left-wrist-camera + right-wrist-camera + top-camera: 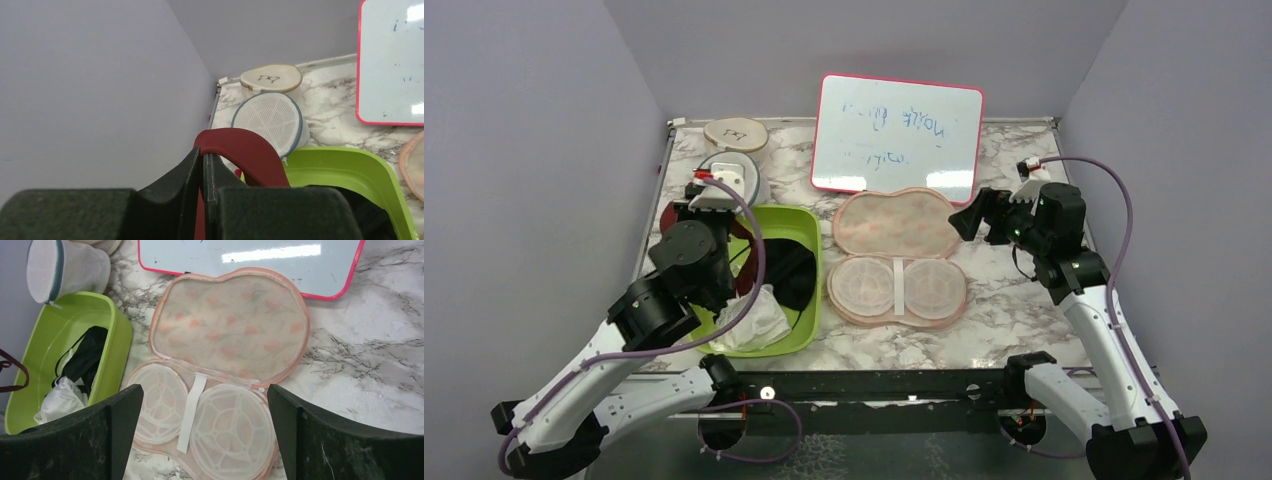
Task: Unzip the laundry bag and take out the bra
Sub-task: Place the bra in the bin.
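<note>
The laundry bag (894,225) lies unzipped and spread flat mid-table, its peach leaf-print lid (230,325) folded back. Two round white plastic cups (230,427) show in the lower half. The maroon bra (250,155) hangs from my left gripper (204,152), which is shut on its edge. That gripper (696,212) hovers over the far left end of the green tub (809,300). A maroon strap (10,372) shows left of the tub in the right wrist view. My right gripper (964,215) stands open above the bag's right side, nothing between its fingers (120,410).
The green tub (30,355) holds a black garment (789,270) and a white cloth bundle (754,320). A round white mesh disc (270,117) and a beige-topped round cloth bag sit behind it. A red-framed whiteboard (896,130) leans at the back. Grey walls enclose the table.
</note>
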You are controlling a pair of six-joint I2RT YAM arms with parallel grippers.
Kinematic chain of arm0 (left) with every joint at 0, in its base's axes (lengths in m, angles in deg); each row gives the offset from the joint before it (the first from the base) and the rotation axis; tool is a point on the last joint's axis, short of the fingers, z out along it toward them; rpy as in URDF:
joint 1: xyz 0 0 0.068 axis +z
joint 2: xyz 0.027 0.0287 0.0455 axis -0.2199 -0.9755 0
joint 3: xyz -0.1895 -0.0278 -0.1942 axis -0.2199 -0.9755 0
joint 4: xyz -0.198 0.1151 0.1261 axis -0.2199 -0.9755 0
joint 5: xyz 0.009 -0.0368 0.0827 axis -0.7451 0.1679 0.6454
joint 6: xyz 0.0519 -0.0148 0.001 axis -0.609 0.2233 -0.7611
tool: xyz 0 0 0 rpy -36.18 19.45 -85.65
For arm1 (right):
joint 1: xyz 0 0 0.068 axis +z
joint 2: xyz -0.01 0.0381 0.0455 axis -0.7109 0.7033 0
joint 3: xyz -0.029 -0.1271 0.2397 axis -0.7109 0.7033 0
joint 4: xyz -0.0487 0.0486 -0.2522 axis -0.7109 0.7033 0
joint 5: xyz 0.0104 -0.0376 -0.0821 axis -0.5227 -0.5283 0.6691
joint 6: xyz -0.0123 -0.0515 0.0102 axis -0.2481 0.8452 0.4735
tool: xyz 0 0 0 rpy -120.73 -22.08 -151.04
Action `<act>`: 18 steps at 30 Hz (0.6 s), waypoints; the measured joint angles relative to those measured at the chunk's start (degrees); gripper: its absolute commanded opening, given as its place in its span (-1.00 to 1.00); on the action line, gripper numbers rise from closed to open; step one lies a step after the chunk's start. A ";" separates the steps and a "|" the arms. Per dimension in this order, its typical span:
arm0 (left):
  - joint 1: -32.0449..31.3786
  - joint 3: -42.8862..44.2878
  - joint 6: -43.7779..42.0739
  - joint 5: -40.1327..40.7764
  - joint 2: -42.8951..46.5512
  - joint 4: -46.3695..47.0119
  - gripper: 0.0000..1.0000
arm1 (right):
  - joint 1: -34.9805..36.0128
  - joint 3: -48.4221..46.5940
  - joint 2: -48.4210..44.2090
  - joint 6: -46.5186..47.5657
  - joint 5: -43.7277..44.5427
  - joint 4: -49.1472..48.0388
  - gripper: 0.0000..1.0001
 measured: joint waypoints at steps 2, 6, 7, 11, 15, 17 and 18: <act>0.02 -1.03 2.56 0.07 -1.27 -1.18 -1.00 | 0.00 0.00 0.52 -0.15 -0.59 -0.11 0.86; 0.63 -4.74 11.41 0.00 -10.29 -5.33 -1.00 | 0.00 0.00 0.63 -0.17 -0.90 -0.09 0.86; 1.22 -6.01 14.03 -0.24 -13.09 -6.47 -1.00 | 0.00 0.00 0.57 -0.17 -0.92 -0.09 0.85; 7.69 -12.66 24.28 -9.11 -23.80 -11.78 -1.00 | 0.00 0.00 0.11 -0.52 -0.98 0.00 0.85; 13.73 -15.50 27.96 -12.76 -25.88 -13.92 -1.00 | 0.00 0.07 -0.76 -0.55 -0.96 0.13 0.85; 15.78 -15.17 30.47 -14.64 -26.36 -14.45 -1.00 | 0.00 0.11 -0.92 -0.55 -0.96 0.13 0.86; 16.20 -15.04 31.56 -15.61 -26.71 -14.86 -1.00 | 0.00 0.15 -0.90 -0.55 -0.96 0.13 0.86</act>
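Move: The left hand holds the maroon bra high over the green bin's left side: the bin's middle is about 9 cm to its right, 3 cm back and 37 cm below. In the bin, the black cloth lies some 16 cm right and 3 cm back, the white cloth 9 cm right and 12 cm back. A mesh drum stands 16 cm ahead, 5 cm right. From the right hand, the bin is roughly 43 cm left, 9 cm back, 20 cm below. Keeping the bra pinched, the left hand plunges 25 cm towards the bin, easing 5 cm forward, fingers tipping down 35 degrees. ##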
